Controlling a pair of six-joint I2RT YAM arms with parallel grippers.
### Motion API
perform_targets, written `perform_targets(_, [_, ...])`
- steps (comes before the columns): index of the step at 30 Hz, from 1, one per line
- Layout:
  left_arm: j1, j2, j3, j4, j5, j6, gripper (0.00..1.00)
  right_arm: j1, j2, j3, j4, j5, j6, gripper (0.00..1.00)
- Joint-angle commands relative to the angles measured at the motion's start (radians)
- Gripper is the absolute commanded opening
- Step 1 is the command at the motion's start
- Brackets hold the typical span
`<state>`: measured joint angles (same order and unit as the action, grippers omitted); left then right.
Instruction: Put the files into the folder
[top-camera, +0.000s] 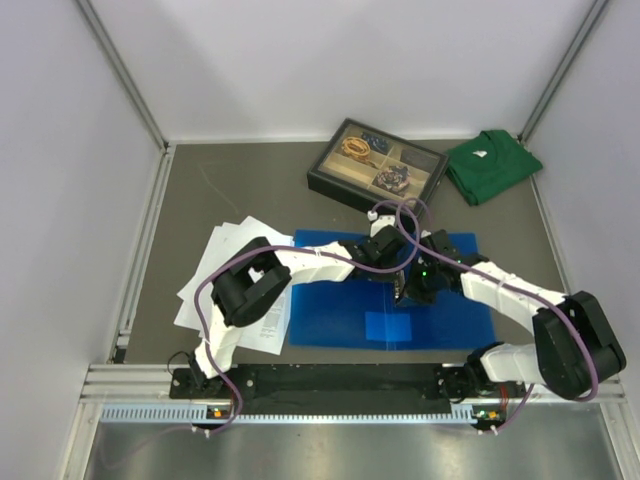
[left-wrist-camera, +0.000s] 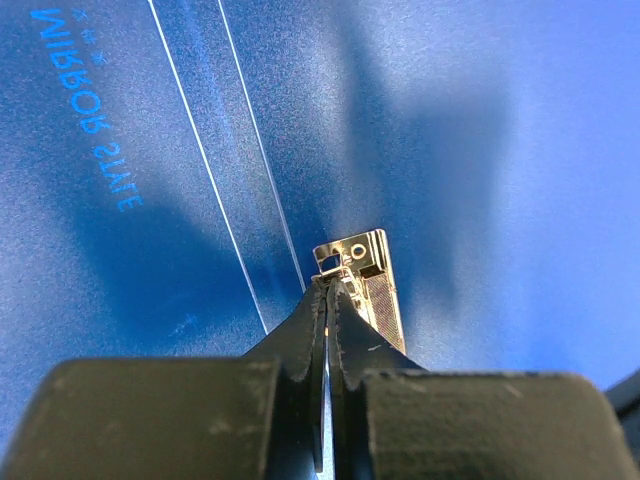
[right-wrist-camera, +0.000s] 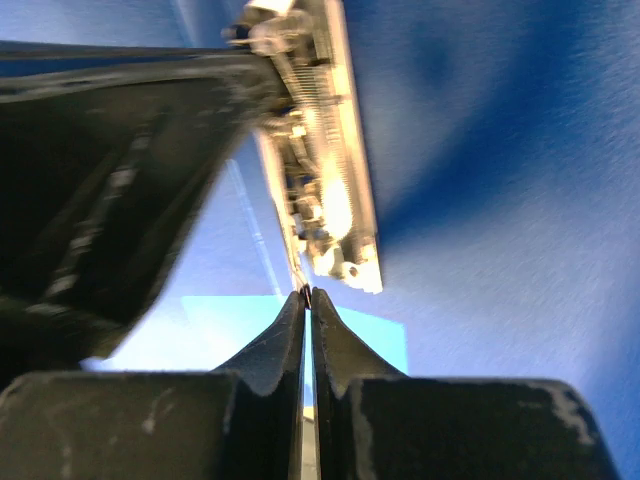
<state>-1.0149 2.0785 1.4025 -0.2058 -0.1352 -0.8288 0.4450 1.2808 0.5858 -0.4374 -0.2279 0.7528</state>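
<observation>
The blue folder (top-camera: 450, 310) lies flat in the middle of the table, with a lighter blue pocket (top-camera: 388, 325) near its front edge. The files (top-camera: 215, 270), a loose spread of white sheets, lie to its left, partly under the left arm. Both grippers meet over the folder's middle. My left gripper (left-wrist-camera: 328, 285) is shut, its tips against the end of a shiny metal clip (left-wrist-camera: 370, 275) on the folder (left-wrist-camera: 480, 150). My right gripper (right-wrist-camera: 307, 295) is shut too, its tips touching the lower end of the same clip (right-wrist-camera: 325, 170). I cannot tell whether either one pinches part of the clip.
A black-framed compartment tray (top-camera: 375, 165) stands just behind the folder, and a folded green shirt (top-camera: 492, 165) lies at the back right. White walls close in three sides. A metal rail (top-camera: 300, 385) runs along the near edge by the arm bases.
</observation>
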Motion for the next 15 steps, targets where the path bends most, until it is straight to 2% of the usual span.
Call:
perform_targets(1, [-0.011,0.011,-0.027,-0.158,0.056,0.033,0.00,0.001,-0.008,0.051,-0.017,0.111,-0.044,0.00])
perform_targets(5, [-0.011,0.009,-0.022,-0.179,0.029,0.043,0.00,0.001,-0.037,0.052,-0.026,0.131,-0.055,0.00])
perform_targets(9, [-0.013,0.014,0.012,-0.190,0.081,0.076,0.00,0.001,-0.046,0.074,0.006,0.072,-0.073,0.00])
perform_targets(10, [-0.011,0.009,0.013,-0.181,0.098,0.080,0.03,0.001,-0.044,0.081,0.009,0.056,-0.088,0.00])
perform_targets(12, [-0.011,-0.017,0.021,-0.175,0.103,0.085,0.17,0.001,-0.049,0.104,0.003,0.030,-0.099,0.00])
perform_targets(13, [-0.010,-0.027,0.026,-0.167,0.103,0.088,0.31,0.000,-0.054,0.109,0.000,0.025,-0.107,0.00])
perform_targets(15, [-0.002,-0.060,0.038,-0.156,0.103,0.099,0.41,-0.002,-0.072,0.120,0.000,0.001,-0.116,0.05])
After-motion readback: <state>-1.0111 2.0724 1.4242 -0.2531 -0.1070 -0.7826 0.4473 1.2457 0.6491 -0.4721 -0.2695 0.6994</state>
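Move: Both shut grippers are at the folder's metal clip. Its middle lies about 4 cm ahead of the right hand and 1 cm below; from the left hand it is some 3 cm back, 1 cm to the right and 1 cm below. The folder's light-blue pocket lies roughly 7 cm back and 3 cm left of the right hand. From the left hand, the papers lie some 35 cm left and 2 cm back, the watch box 25 cm ahead and 4 cm left. Still pinching the near end of the clip's thin metal bar, the right hand draws it upward nearly 3 cm, easing about 1 cm left and 1 cm forward as well, fingers staying shut. The left hand holds its place by the clip's far part, then late on opens its fingers to about a third. ##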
